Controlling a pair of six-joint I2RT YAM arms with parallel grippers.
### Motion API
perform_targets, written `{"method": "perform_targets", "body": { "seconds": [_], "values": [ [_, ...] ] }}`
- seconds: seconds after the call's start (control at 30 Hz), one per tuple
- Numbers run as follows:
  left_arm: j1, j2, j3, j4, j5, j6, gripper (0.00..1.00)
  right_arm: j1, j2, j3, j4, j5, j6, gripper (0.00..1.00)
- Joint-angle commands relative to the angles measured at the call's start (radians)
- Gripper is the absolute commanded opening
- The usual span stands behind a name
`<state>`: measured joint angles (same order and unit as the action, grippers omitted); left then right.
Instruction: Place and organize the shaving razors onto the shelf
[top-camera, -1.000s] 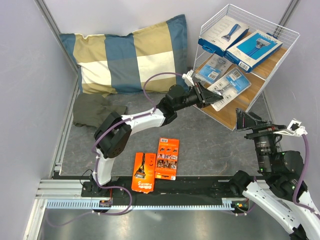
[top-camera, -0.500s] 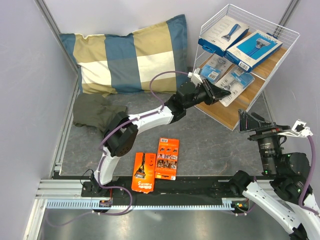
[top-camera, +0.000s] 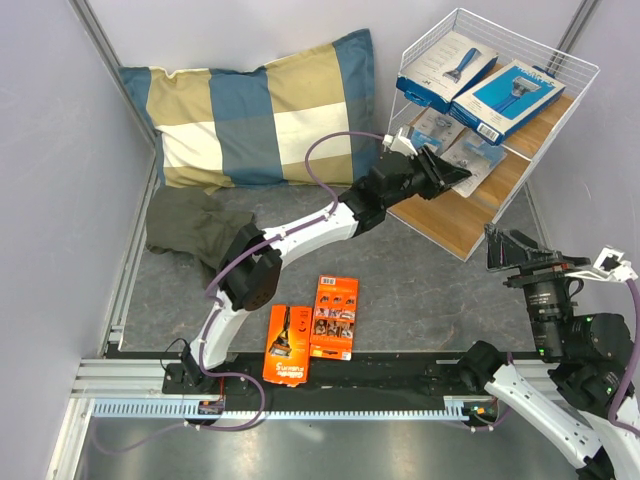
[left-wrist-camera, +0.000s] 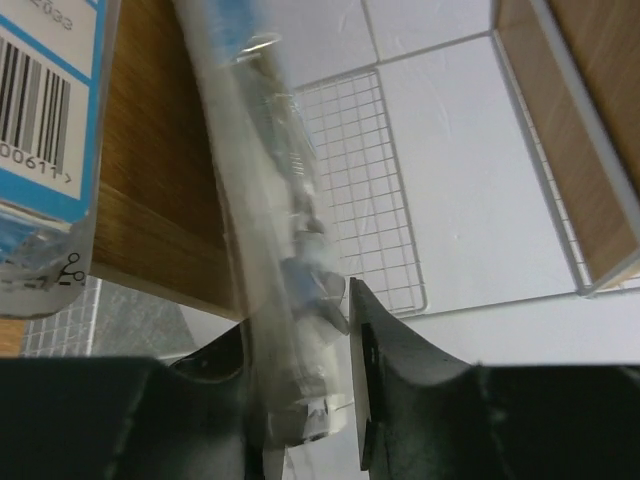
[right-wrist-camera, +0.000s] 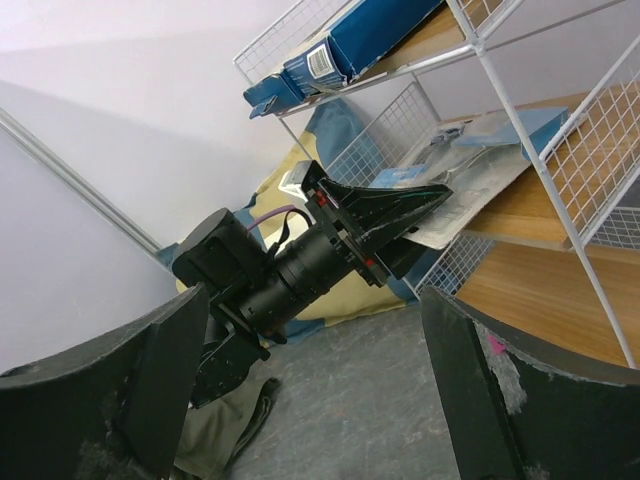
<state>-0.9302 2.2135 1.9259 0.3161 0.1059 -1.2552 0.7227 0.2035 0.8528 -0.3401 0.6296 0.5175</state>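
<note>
My left gripper (top-camera: 452, 176) reaches into the white wire shelf (top-camera: 470, 228) at its middle wooden board. It is shut on a clear blister razor pack (top-camera: 478, 160), which lies partly on that board. In the left wrist view the pack (left-wrist-camera: 290, 250) stands between my fingers, its bulge against the right fingertip (left-wrist-camera: 356, 300). A second blister pack (top-camera: 430, 125) lies beside it. Two blue razor boxes (top-camera: 447, 65) (top-camera: 505, 95) sit on the top board. Two orange razor cards (top-camera: 285, 345) (top-camera: 334, 317) lie on the grey floor near the arm bases. My right gripper (top-camera: 515, 248) hangs open and empty.
A blue-and-tan checked pillow (top-camera: 260, 110) leans at the back left. An olive cloth (top-camera: 190, 225) lies crumpled in front of it. The shelf's lowest board (right-wrist-camera: 540, 290) sits close to my right gripper, and a metal rail runs along the near edge.
My left arm has stretched to the right and pushed the clear blister pack further onto the middle board. The right gripper has drifted slightly right.
</note>
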Motion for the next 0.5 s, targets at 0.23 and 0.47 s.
{"method": "perform_targets", "body": {
  "seconds": [0.23, 0.47],
  "values": [
    [-0.018, 0.012, 0.094, -0.140, -0.028, 0.148, 0.54, 0.000, -0.026, 0.032, -0.031, 0.016, -0.022, 0.95],
    [-0.025, -0.031, 0.093, -0.201, -0.015, 0.246, 0.59, 0.001, -0.026, 0.025, -0.033, 0.015, -0.019, 0.95]
  ]
}}
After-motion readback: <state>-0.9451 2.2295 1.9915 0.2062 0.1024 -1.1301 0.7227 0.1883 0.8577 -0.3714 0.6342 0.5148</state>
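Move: The left gripper holds the near end of the clear razor pack; the pack's middle lies about 5 cm farther out, 6 cm to the right and about level, on the middle shelf. The other clear pack is some 8 cm ahead and 6 cm left of this hand, also about level. The blue razor box on the upper shelf is roughly 9 cm ahead, 4 cm right and 17 cm above. From the right hand, the held pack's middle lies about 22 cm ahead, 4 cm right and 7 cm below. Bring the left gripper down about 1 cm at the middle shelf, then hold it nearly in place while the fingers open from a loose pinch to a bit over half wide. Roll the wrist gently some 5 degrees, left side rising, so the upper finger comes clear of the razor pack while the lower one stays close under its near end. ##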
